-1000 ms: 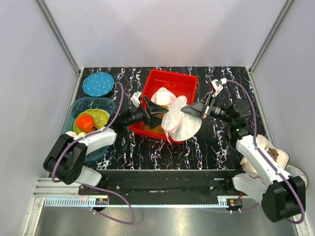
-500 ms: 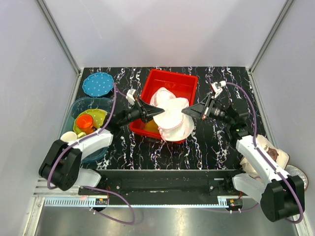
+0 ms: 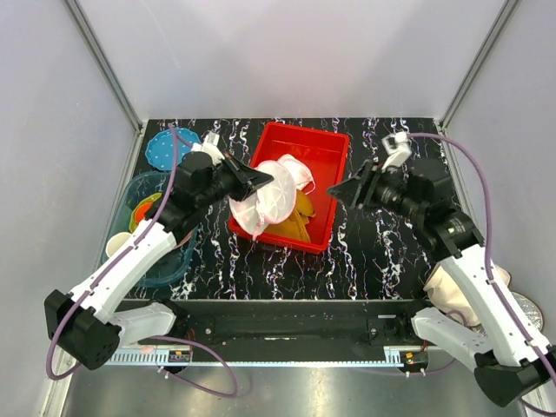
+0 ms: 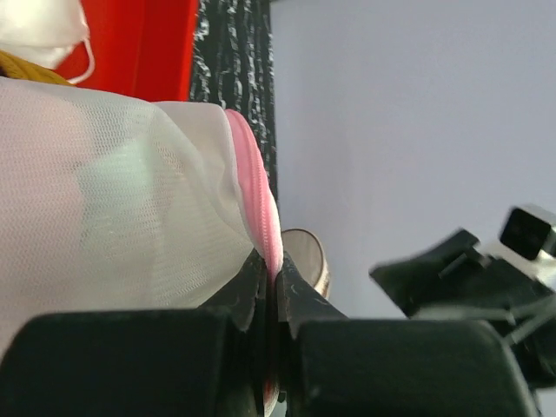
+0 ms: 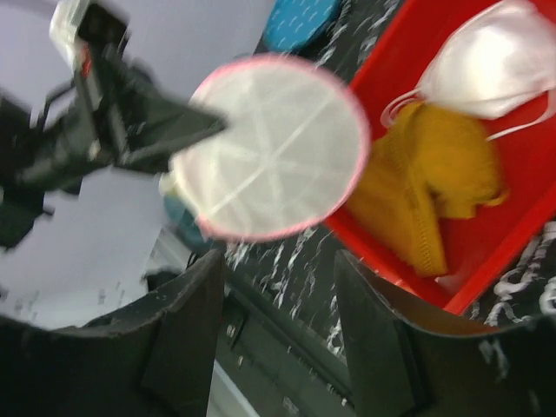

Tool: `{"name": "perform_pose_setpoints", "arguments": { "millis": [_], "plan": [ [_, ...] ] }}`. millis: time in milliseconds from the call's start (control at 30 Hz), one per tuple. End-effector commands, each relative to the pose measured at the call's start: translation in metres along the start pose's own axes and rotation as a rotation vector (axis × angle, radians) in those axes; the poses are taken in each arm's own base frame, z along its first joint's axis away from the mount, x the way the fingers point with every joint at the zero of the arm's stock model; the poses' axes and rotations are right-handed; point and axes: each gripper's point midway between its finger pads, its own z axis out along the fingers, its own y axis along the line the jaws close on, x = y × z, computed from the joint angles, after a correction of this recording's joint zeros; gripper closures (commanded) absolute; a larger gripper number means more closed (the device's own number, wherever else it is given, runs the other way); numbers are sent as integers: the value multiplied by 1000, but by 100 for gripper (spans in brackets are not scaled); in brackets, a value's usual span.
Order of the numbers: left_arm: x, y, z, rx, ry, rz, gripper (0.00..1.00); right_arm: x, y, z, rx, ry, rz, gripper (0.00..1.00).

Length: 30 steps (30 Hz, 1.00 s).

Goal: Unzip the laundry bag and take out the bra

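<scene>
The laundry bag (image 3: 271,201), a round white mesh pouch with a pink edge, hangs over the left side of the red bin (image 3: 304,130). My left gripper (image 3: 263,179) is shut on its pink zipper edging, which shows pinched between the jaws in the left wrist view (image 4: 272,271). The bag (image 5: 274,148) faces the right wrist camera flat on. My right gripper (image 3: 334,193) stands open and apart from the bag, over the bin's right rim, with nothing between its fingers (image 5: 278,261). The bra is hidden; the mesh (image 4: 104,191) does not reveal what is inside.
In the red bin (image 5: 486,269) lie a mustard-yellow cloth (image 3: 301,217) and a smaller white piece with thin loops (image 3: 295,169). A blue dotted plate (image 3: 169,148) and a teal tub (image 3: 143,261) with dishes stand at the left. A beige object (image 3: 452,287) sits at the right edge.
My left gripper shut on the bag's pink edge and carried it up and to the left. My right gripper let go of the bag, opened and drew back to the right.
</scene>
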Motion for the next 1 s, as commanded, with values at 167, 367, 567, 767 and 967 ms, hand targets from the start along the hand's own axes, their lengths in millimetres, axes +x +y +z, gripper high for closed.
{"name": "perform_pose_setpoints", "arguments": {
  "millis": [167,367,567,767,967],
  "plan": [
    [-18,-5,-6,-201,-146,135,100,63,50,44,3,136,-88,41],
    [-18,-3,-9,-250,-171,164,100,95,82,65,-70,205,-100,42],
    [-24,-2,-15,-278,-209,176,100,112,100,70,-166,226,8,43],
    [-28,-4,-20,-290,-230,182,100,127,104,78,-212,247,127,41],
    [-32,-4,-24,-323,-254,187,100,141,115,89,-294,277,162,39]
  ]
}}
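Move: The right hand, empty and part open, has the laundry bag's zip pull about 21 cm to its left, 8 cm back and some 8 cm lower; the bag's body hangs around 18 cm left and 3 cm back, 5 cm lower. The mustard cloth in the red tray lies roughly 12 cm left, 1 cm back and 20 cm below. From the left hand, already gripping the bag's zip edge, the pull is about 11 cm back, 4 cm left and 8 cm down. Still pinching the bag's zip edge, the left hand shifts only some 3 cm left and 2 cm down while rolling its left side up about 20 degrees and turning counter-clockwise. The right hand sweeps roughly 17 cm left, also about 6 cm back and down, over the tray towards the zip pull, fingers staying part open, turning counter-clockwise and tipping down a little. ##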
